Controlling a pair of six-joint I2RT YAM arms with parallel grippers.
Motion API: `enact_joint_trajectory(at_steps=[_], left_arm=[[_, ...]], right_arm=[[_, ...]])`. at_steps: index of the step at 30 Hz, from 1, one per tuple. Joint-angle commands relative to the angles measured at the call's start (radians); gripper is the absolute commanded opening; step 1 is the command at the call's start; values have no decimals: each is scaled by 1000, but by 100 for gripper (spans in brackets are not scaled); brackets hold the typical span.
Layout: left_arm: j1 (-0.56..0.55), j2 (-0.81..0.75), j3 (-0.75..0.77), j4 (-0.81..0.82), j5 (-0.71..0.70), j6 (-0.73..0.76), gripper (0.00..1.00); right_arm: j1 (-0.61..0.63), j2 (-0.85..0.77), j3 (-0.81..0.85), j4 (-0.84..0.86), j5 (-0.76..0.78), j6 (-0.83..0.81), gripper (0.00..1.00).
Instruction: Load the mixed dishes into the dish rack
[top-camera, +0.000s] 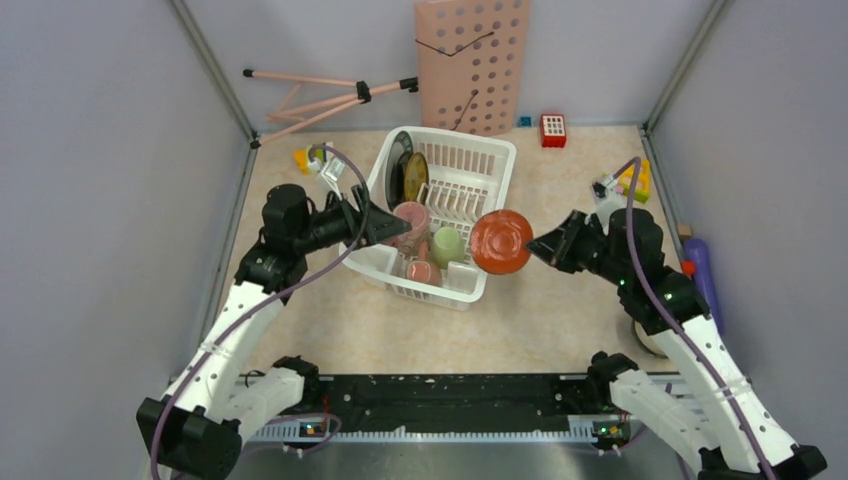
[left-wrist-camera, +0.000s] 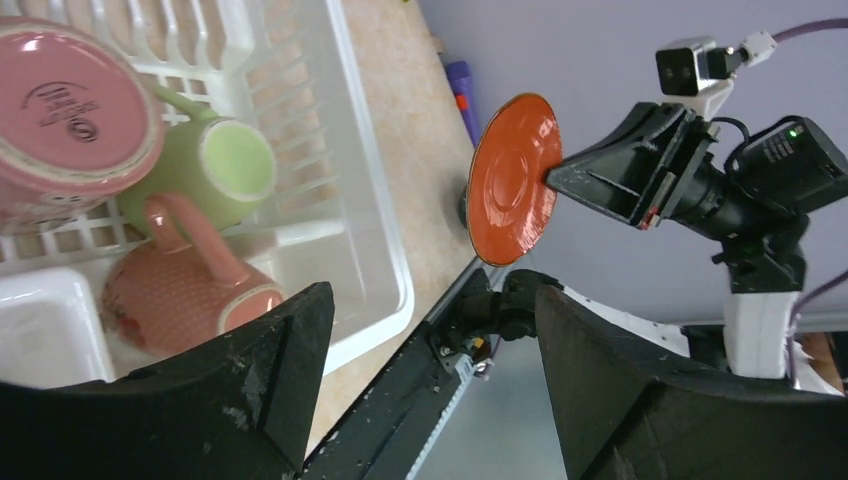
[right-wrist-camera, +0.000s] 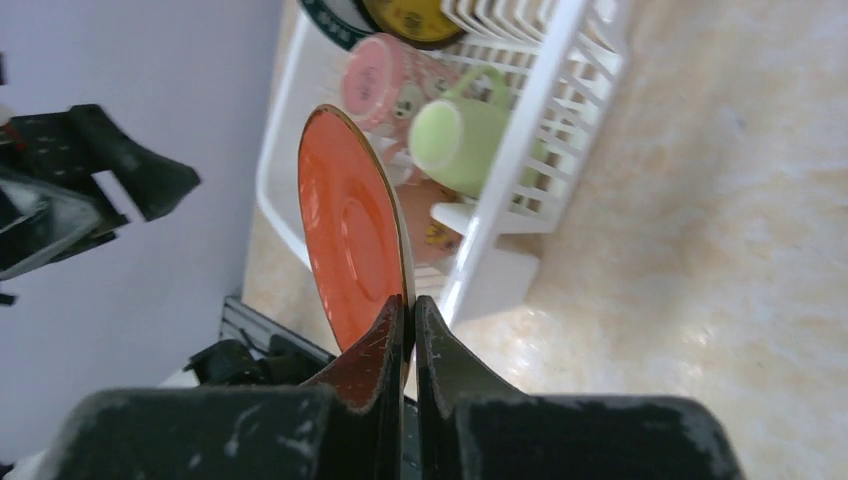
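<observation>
The white dish rack (top-camera: 497, 152) sits mid-table and holds a black plate (top-camera: 400, 165), a yellow plate (top-camera: 416, 176), a pink mug (top-camera: 411, 218), a pale-green mug (top-camera: 447, 245) and a darker pink mug (top-camera: 423, 272). Just right of the rack's right wall, an orange saucer (top-camera: 501, 241) hangs roughly flat in the air. My right gripper (right-wrist-camera: 408, 305) is shut on the orange saucer's (right-wrist-camera: 350, 225) rim. My left gripper (left-wrist-camera: 432, 300) stands open over the rack's left side, near the pink mug (left-wrist-camera: 70, 110), with nothing between its fingers.
A pink perforated board (top-camera: 472, 60) and a folded tripod (top-camera: 320, 95) lean at the back wall. Toy blocks lie at the back: red (top-camera: 553, 129), yellow (top-camera: 637, 180), and more at the back left (top-camera: 300, 158). A purple object (top-camera: 705, 275) lies by the right wall.
</observation>
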Motion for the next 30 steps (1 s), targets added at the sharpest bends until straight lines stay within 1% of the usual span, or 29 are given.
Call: enact_joint_trajectory(at_steps=[1, 4, 6, 8, 15, 19, 22, 27, 28, 30], left_arm=[[-2, 17, -5, 179, 115, -111, 76], [-1, 32, -14, 242, 144, -154, 70], [-2, 42, -19, 268, 154, -171, 68], [-2, 52, -19, 272, 157, -173, 68], [-8, 97, -16, 282, 152, -184, 69], [-18, 130, -10, 288, 143, -187, 71], [-30, 156, 0, 307, 142, -195, 67], [-53, 199, 37, 317, 141, -198, 66], [-55, 206, 42, 316, 137, -194, 62], [-58, 220, 49, 309, 132, -178, 47]], right_arm=[[-4, 53, -21, 361, -197, 80, 0], [-3, 110, -55, 534, -283, 133, 0], [-3, 140, -81, 645, -327, 167, 0], [-2, 172, -91, 701, -348, 186, 0], [1, 232, -83, 796, -398, 210, 0], [13, 259, -71, 809, -405, 203, 0], [32, 295, -60, 826, -420, 201, 0], [64, 352, -37, 860, -428, 193, 0], [66, 361, -34, 873, -432, 194, 0], [68, 370, -32, 892, -435, 197, 0]])
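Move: The right hand holds the red saucer by its rim, centre about 5 cm to its left and 2 cm ahead; it is bringing it to the open left gripper, some 24 cm to its left, 3 cm ahead and 3 cm higher. From the left hand the saucer's centre is about 18 cm right, 2 cm back and 4 cm lower. Some 21 cm below the left hand, in the rack, the green mug lies 6 cm ahead and 9 cm right, the coral mug level and 3 cm right. Keeping its pinch on the saucer's rim, the right hand carries it about 11 cm left and 4 cm forward over the rack's near-right part to the left gripper, swinging counter-clockwise and lifting its left side, some 20 degrees each, so the free rim leads. The left hand comes about 4 cm right to meet it, first rising 2 cm and then sinking nearly 3 cm while edging forward, and partly closes its still open fingers around the far rim. ##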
